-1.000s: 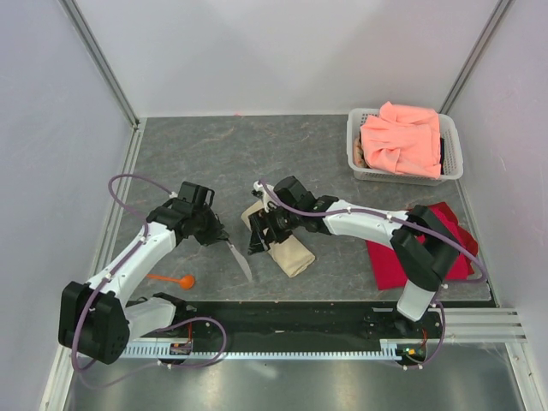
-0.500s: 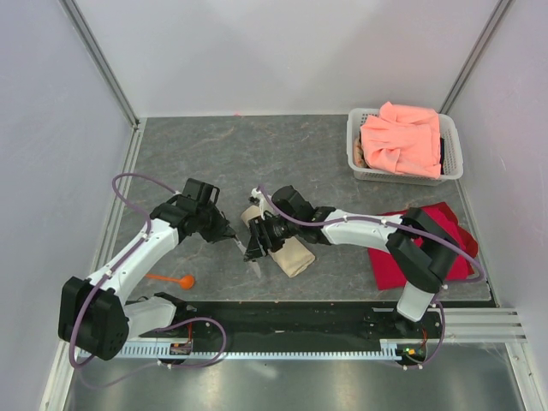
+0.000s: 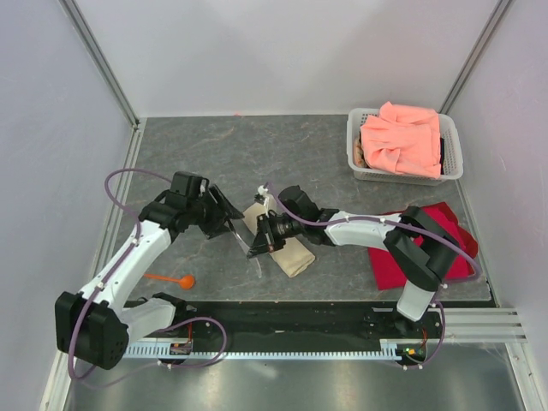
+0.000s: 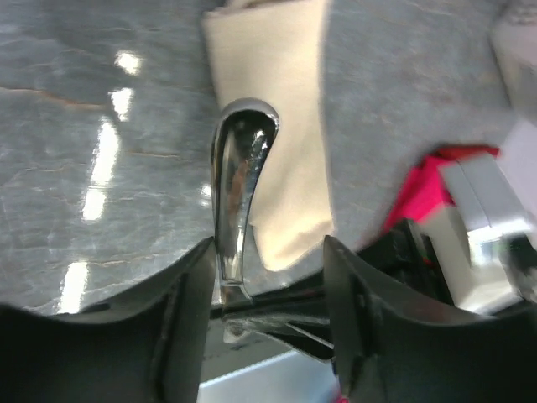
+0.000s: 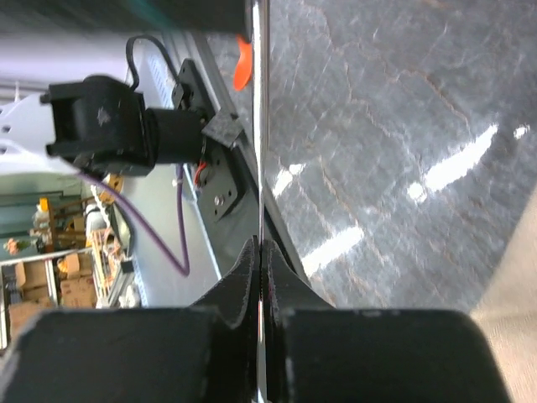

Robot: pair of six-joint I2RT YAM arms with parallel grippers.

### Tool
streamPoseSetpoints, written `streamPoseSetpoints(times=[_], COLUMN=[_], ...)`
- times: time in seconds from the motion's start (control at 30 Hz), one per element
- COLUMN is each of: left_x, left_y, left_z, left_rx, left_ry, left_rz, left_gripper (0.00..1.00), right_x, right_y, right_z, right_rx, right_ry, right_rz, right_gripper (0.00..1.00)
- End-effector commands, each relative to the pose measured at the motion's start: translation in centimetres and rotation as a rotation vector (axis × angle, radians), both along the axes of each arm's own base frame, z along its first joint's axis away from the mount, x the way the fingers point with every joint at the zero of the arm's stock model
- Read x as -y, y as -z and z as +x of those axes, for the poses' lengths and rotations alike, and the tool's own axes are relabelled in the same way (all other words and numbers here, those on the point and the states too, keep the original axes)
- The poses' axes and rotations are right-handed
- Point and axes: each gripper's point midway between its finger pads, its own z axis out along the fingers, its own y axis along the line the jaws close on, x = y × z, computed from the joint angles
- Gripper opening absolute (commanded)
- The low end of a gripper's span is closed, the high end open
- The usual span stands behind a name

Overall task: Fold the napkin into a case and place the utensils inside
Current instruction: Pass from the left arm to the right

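Observation:
The napkin point(image 3: 289, 250) lies as a folded beige case at the table's middle, also seen in the left wrist view point(image 4: 277, 126). A slender shiny metal utensil point(image 3: 246, 251) hangs just left of it, and my right gripper point(image 3: 259, 241) is shut on it; the right wrist view shows its thin edge point(image 5: 260, 126) pinched between the closed jaws point(image 5: 262, 252). My left gripper point(image 3: 224, 216) stands open around the utensil's handle point(image 4: 239, 168), the jaws wide apart point(image 4: 268, 290). The orange spoon point(image 3: 176, 279) lies on the table near the left arm's base, its bowl also visible point(image 5: 242, 63).
A white basket point(image 3: 364, 115) holding a salmon-pink cloth point(image 3: 402, 139) stands at the back right. A bright red cloth point(image 3: 387, 261) lies under the right arm. Enclosure walls close the left, back and right sides.
My right gripper closed on the metal utensil. My left gripper let go of it, opened and rose a little.

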Motion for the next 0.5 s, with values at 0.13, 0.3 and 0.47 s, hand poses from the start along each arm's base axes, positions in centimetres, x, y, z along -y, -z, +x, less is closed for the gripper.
streamPoseSetpoints(times=[0.13,0.3,0.47], left_x=[0.6,1.6,-0.1], left_y=[-7.3,-6.4,-5.2], left_z=[1.7,2.0,2.3], left_rx=[0.313,0.270,0.235], left_ry=[0.244,0.343,0.283], left_rz=[-0.157,-0.177,-0.065], left_gripper=[0.78,0.84,0.85], right_x=[3.0,3.8,4.6], right_y=[-3.0,-3.5,-3.0], right_z=[-1.2,-1.5,-0.2], right_rx=[0.064,0.044,0.044], right_ry=[-0.148,-0.182,-0.142], right_rz=[0.090,0.116,0.077], right_gripper=[0.00,0.00,0.00])
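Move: The metal utensil is already pinched in the right fingers, its rounded end reaching up towards the left hand; its middle lies about 6 cm back, 4 cm right and some 4 cm below the left hand. From the right hand the folded napkin's middle is roughly 6 cm right, 2 cm ahead and 9 cm below. The orange spoon on the table lies about 16 cm back, 15 cm left and 13 cm below the left hand. The utensil stays pinched in the right fingers, which carry it about 4 cm to the right towards the napkin, rising slightly. The left fingers, already partly open, spread wider around its rounded end; that hand lifts some 5 cm and edges 2 cm forward, turning clockwise, then settles back down a little. ##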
